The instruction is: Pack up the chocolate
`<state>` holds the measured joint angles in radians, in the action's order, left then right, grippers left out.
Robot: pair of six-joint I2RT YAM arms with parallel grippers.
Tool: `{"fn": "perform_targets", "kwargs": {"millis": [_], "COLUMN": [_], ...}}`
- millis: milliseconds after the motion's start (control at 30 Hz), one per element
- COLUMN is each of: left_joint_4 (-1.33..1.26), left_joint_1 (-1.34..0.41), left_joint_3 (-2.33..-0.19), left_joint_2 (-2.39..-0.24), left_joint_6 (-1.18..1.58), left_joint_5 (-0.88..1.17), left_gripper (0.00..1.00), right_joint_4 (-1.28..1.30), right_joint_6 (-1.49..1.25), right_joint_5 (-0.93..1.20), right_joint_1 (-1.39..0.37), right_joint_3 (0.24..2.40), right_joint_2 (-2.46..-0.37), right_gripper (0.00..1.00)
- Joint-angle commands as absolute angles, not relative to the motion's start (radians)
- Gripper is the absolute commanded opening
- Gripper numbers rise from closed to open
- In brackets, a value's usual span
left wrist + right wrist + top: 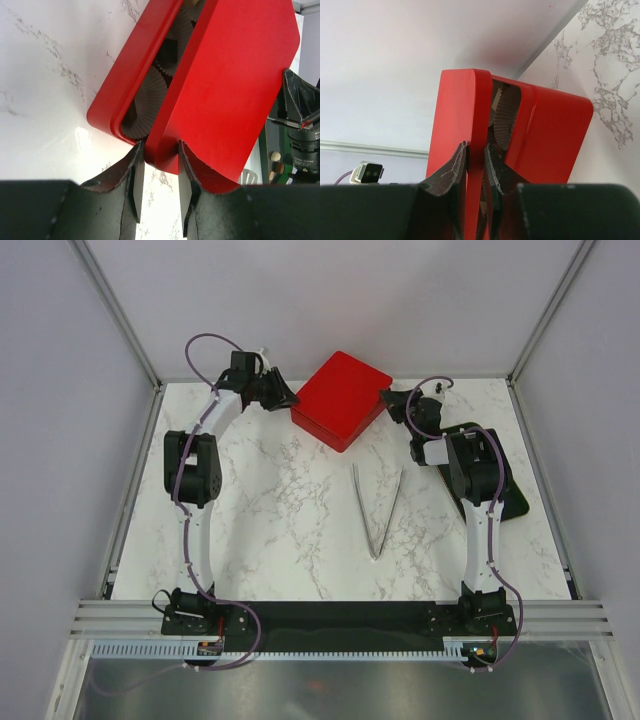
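Note:
A red box lid (340,395) is tipped up over its red base (125,85), leaving a gap. Dark fluted paper cups (150,95) show inside the gap. My left gripper (160,150) is shut on the lid's near corner (235,85), at the box's left corner (283,395). My right gripper (475,150) is shut on the lid's rim (457,115), with one finger inside the box; it is at the right corner (393,400). Small tan and brown chocolate pieces (275,156) show past the lid's right edge.
Long metal tweezers (378,510) lie in a V on the marble table, in the middle. A black tray (510,495) sits at the right under my right arm. The ridged tip of the tweezers peeks out below the lid. Walls close in the back and sides.

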<state>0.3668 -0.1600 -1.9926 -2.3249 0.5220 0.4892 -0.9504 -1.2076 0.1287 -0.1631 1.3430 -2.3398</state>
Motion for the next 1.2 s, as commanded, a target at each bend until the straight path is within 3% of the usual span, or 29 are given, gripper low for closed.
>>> {"fn": "perform_targets", "kwargs": {"millis": [0,467,767,1167], "left_joint_4": [0.364,0.388,0.408,0.403], "left_joint_1": [-0.161,-0.150,-0.141,-0.137], "left_joint_3": [-2.059,-2.057,-2.059,-2.037], "left_joint_2": [-2.370,-2.395,-2.391,-2.347], "left_joint_6": [0.474,0.445,0.426,0.408], "left_joint_5": [0.423,0.345,0.279,0.302], "left_gripper": [0.32,0.39,0.55,0.67], "right_joint_4": [-1.020,-0.979,-0.965,-0.988], "right_joint_6": [-1.161,-1.154,-1.135,-1.147], "right_joint_5": [0.129,0.152,0.150,0.068], "right_joint_1": [-0.163,-0.161,-0.164,-0.186], "right_joint_3": [1.356,1.388,1.385,1.341], "right_joint_2": [-2.336,-2.388,-2.384,-2.382], "right_gripper": [0.00,0.00,0.00,0.00]}}
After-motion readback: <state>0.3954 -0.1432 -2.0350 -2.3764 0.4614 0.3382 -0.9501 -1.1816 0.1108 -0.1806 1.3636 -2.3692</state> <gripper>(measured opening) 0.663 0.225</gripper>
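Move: Both hands still pinch the red lid above the open chocolate box: the left hand has its left corner, the right hand its right edge. From the left hand the box's middle is about 10 cm right, roughly level fore and aft, and 5 cm below. From the right hand it is some 13 cm left, 3 cm back and 5 cm down. The tongs lie far back, about 29 cm back and 19 cm right of the left hand; the dark tray is some 20 cm right and 20 cm back of the right hand. The left hand lowers its corner of the lid towards the box, edging slightly forward, then opens its fingers and draws off to the left with a small roll that lifts its left side, ending about 3 cm lower, 3 cm left and 2 cm forward. The right hand keeps its pinch on the lid's other side, sinks about 1 cm early on and then stays near that height, steadying the lid as the left fingers spread. ##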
